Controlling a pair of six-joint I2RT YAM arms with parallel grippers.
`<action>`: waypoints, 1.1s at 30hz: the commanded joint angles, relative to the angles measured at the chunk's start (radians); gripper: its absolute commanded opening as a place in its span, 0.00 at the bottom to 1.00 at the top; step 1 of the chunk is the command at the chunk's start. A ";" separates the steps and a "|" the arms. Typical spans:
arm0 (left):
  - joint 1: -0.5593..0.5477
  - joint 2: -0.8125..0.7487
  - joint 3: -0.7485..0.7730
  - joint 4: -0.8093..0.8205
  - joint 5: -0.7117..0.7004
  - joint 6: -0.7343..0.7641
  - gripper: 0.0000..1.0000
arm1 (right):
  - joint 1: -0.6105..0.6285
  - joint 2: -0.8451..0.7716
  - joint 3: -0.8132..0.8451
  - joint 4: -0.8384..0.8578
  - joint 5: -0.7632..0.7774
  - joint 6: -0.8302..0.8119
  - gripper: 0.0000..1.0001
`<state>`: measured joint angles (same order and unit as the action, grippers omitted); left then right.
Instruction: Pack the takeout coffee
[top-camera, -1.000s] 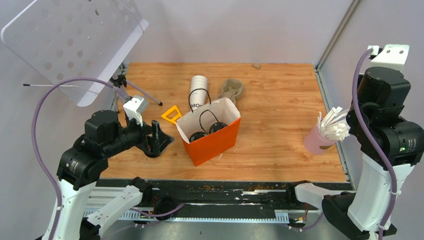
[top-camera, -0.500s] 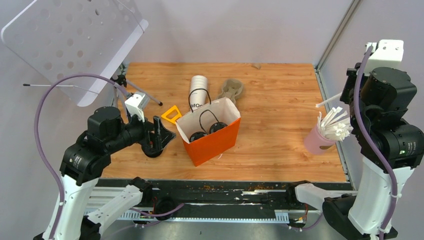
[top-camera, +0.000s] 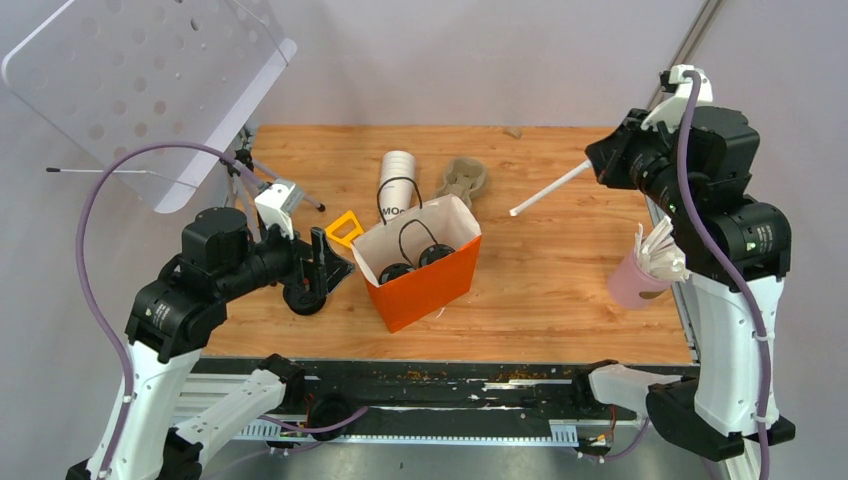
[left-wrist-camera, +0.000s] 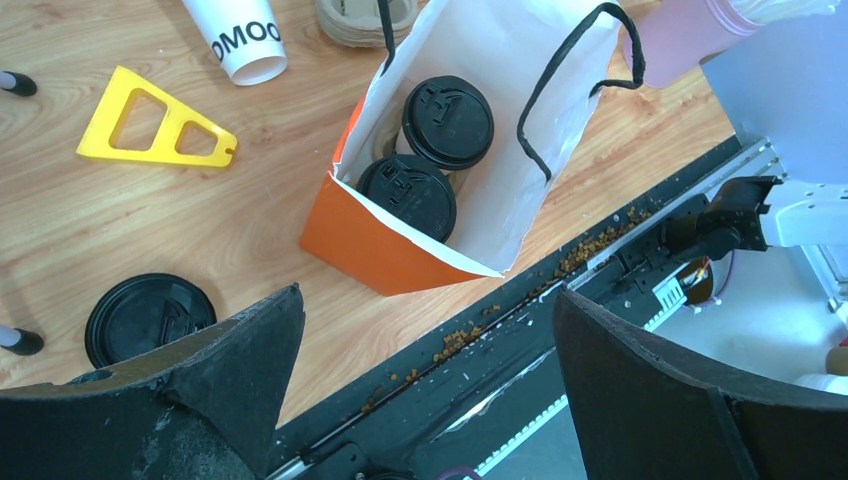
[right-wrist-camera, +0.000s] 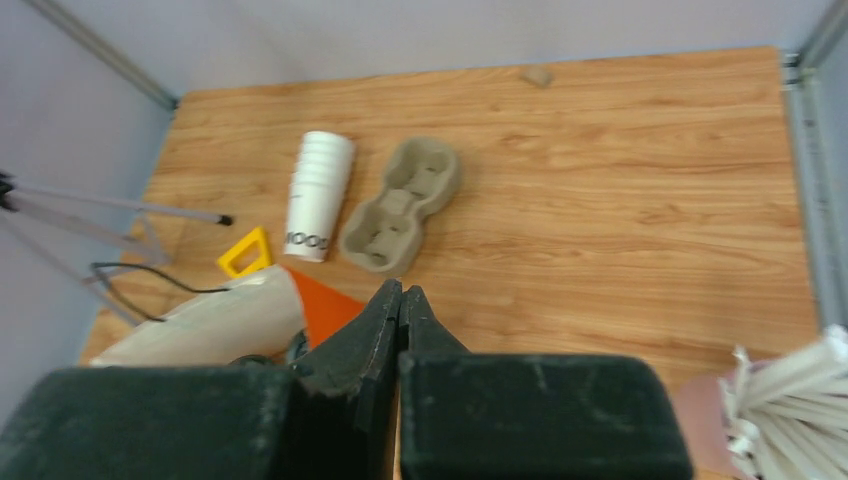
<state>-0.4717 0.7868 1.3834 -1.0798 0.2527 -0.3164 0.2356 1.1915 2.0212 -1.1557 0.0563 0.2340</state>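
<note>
The takeout coffee shows as two black-lidded cups (top-camera: 397, 272) (left-wrist-camera: 447, 120) standing inside the open orange bag (top-camera: 425, 285) (left-wrist-camera: 390, 255); only their lids show. My left gripper (top-camera: 322, 262) (left-wrist-camera: 428, 300) hangs open and empty just left of the bag, above a loose black lid (left-wrist-camera: 148, 318). My right gripper (top-camera: 598, 160) (right-wrist-camera: 400, 292) is raised over the table's far right, shut on a white straw (top-camera: 548, 188) that slants down toward the bag. That straw is hidden in the right wrist view.
A lying stack of lidless white cups (top-camera: 396, 182) (right-wrist-camera: 320, 195), a cardboard cup carrier (top-camera: 462, 180) (right-wrist-camera: 400, 205) and a yellow triangle (top-camera: 343, 228) sit behind the bag. A pink cup of straws (top-camera: 640, 272) stands at the right edge. A tripod (top-camera: 262, 180) is far left.
The right arm has moved away from the pink cup and swung left, carrying one straw out with it. The left gripper has barely moved.
</note>
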 joint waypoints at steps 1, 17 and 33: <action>-0.004 0.007 0.033 0.032 0.009 -0.006 1.00 | 0.076 0.000 0.008 0.099 -0.108 0.139 0.00; -0.004 0.013 0.050 0.013 -0.010 0.001 1.00 | 0.477 0.123 0.030 0.221 0.045 0.209 0.00; -0.004 0.008 0.052 0.012 -0.024 0.021 1.00 | 0.547 0.152 0.195 0.179 0.121 0.179 0.00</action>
<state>-0.4717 0.7994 1.4151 -1.0843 0.2329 -0.3092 0.7635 1.3613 2.1880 -0.9966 0.1608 0.3954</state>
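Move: The orange bag that the straw in the right hand is being taken to has its middle about 28 cm to that hand's left, some 3 cm back and 35 cm below. The cup carrier stands about 18 cm left and 20 cm ahead of the hand, the white cup stack 35 cm left and 19 cm ahead, both on the table. The straw cup is some 18 cm to its right and 5 cm back. From the left hand the bag lies 17 cm to the right, 7 cm ahead and 23 cm below. Still pinching the long white straw in shut fingers, the right hand sweeps left at height towards the orange bag, some 17 cm, yawing about 20 degrees counter-clockwise and rolling its left side up a little. It then stops going left and climbs about 5 cm, easing slightly back and right. ##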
